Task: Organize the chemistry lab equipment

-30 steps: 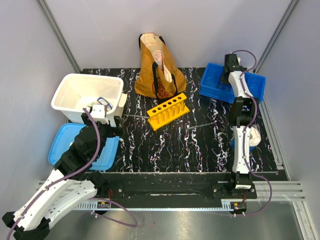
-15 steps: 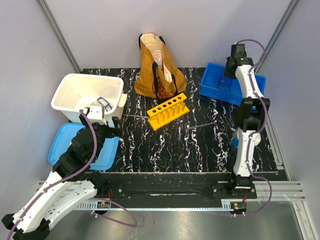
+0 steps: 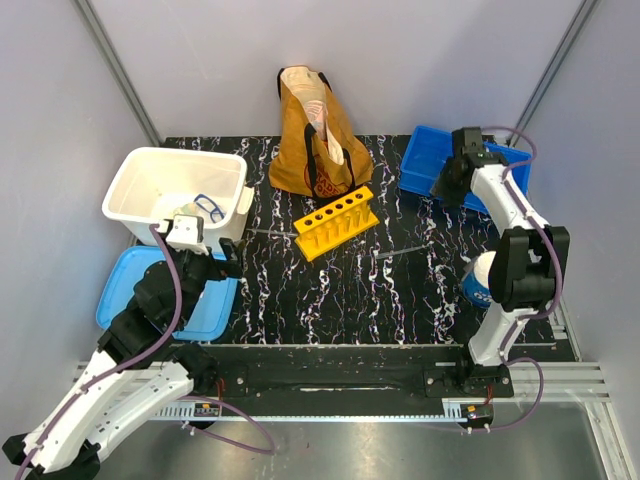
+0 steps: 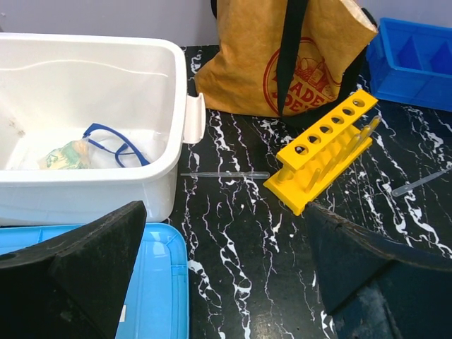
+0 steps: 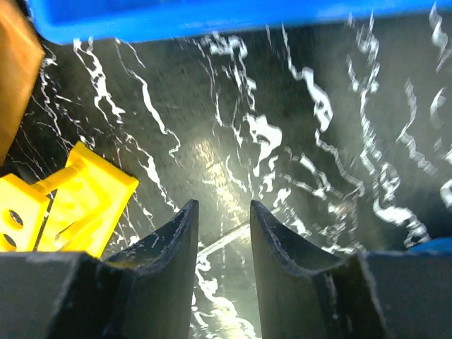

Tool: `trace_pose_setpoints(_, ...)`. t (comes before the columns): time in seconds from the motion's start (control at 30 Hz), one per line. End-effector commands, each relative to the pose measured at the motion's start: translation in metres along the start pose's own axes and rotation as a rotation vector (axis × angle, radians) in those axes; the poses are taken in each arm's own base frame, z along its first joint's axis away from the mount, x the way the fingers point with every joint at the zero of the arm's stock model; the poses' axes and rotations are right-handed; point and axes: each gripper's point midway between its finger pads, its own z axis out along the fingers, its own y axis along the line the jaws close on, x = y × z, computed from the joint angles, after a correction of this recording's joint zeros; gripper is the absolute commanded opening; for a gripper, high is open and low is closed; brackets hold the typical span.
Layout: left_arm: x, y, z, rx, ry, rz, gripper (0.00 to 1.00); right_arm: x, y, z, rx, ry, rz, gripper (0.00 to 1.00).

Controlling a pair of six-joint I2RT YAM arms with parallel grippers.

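Note:
The yellow test-tube rack (image 3: 337, 222) stands mid-table in front of the tote bag; the left wrist view shows this rack (image 4: 325, 152) ahead to the right. A thin clear pipette (image 4: 224, 174) lies between rack and white bin. A second thin tube (image 3: 400, 252) lies right of the rack. My left gripper (image 4: 222, 275) is open wide and empty, high over the table by the blue lid. My right gripper (image 3: 445, 188) hovers at the blue bin's near edge, jaws apart and empty (image 5: 223, 208), with the thin tube (image 5: 222, 244) on the table below them.
The white bin (image 3: 130, 180) at the left holds blue-framed goggles (image 4: 116, 145) and a small packet. A blue lid (image 3: 125, 285) lies before it. A mustard tote bag (image 3: 315, 140) stands at the back, a blue bin (image 3: 420, 165) at back right. A blue-and-white object (image 3: 478, 282) sits by the right arm.
My right gripper has come back from over the blue bin to its near edge and its jaws have parted. My left arm has drawn back slightly, still open.

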Motion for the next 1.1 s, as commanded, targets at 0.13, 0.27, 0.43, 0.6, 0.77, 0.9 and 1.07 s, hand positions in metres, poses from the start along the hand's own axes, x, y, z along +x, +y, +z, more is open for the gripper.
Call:
trace_pose_setpoints(0.13,-0.027,-0.009,-0.010,0.063,-0.076,-0.062,0.98,0.073,0.030,-0.010,-0.013,0.138,0.399,0.40)
trace_pose_setpoints(0.27,-0.026,-0.008,-0.010,0.061,-0.069,-0.059,0.98,0.103,0.038,-0.010,0.071,0.176,0.467,0.38)
trace_pose_setpoints(0.43,-0.024,-0.008,-0.009,0.060,-0.064,-0.055,0.98,0.125,0.040,-0.010,0.153,0.244,0.557,0.38)
trace_pose_setpoints(0.6,-0.024,-0.008,-0.009,0.058,-0.061,-0.056,0.98,0.142,0.039,-0.004,0.197,0.276,0.624,0.38)
trace_pose_setpoints(0.77,-0.022,-0.009,-0.008,0.060,-0.057,-0.054,0.98,0.152,0.034,0.009,0.231,0.280,0.663,0.39)
trace_pose_setpoints(0.9,-0.022,-0.009,-0.008,0.059,-0.057,-0.053,0.98,0.162,0.029,0.020,0.271,0.300,0.681,0.39)
trace_pose_setpoints(1.07,-0.023,-0.008,-0.009,0.053,-0.061,-0.054,0.98,0.168,0.026,0.033,0.304,0.316,0.686,0.38)
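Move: The glass pipette lies on the table roughly 9 cm back of the right gripper, 7 cm to its left and 14 cm below. The yellow rack stands some 16 cm left of the pipette and 5 cm farther out. From the gripper, the blue box is about 10 cm ahead and 10 cm to the right, and the white-topped jar 17 cm back and 14 cm right. The idle left gripper has the pipette about 14 cm ahead, 36 cm right and 28 cm below. Bring the empty right gripper back from the blue box and down, swinging it left towards the glass pipette, about 10 cm back and 10 cm left in all. Meanwhile turn the wrist some 35 degrees clockwise and tip the fingers almost straight down. Finish by sinking over the pipette's left part, fingers kept partly open and stopping just short of it. ##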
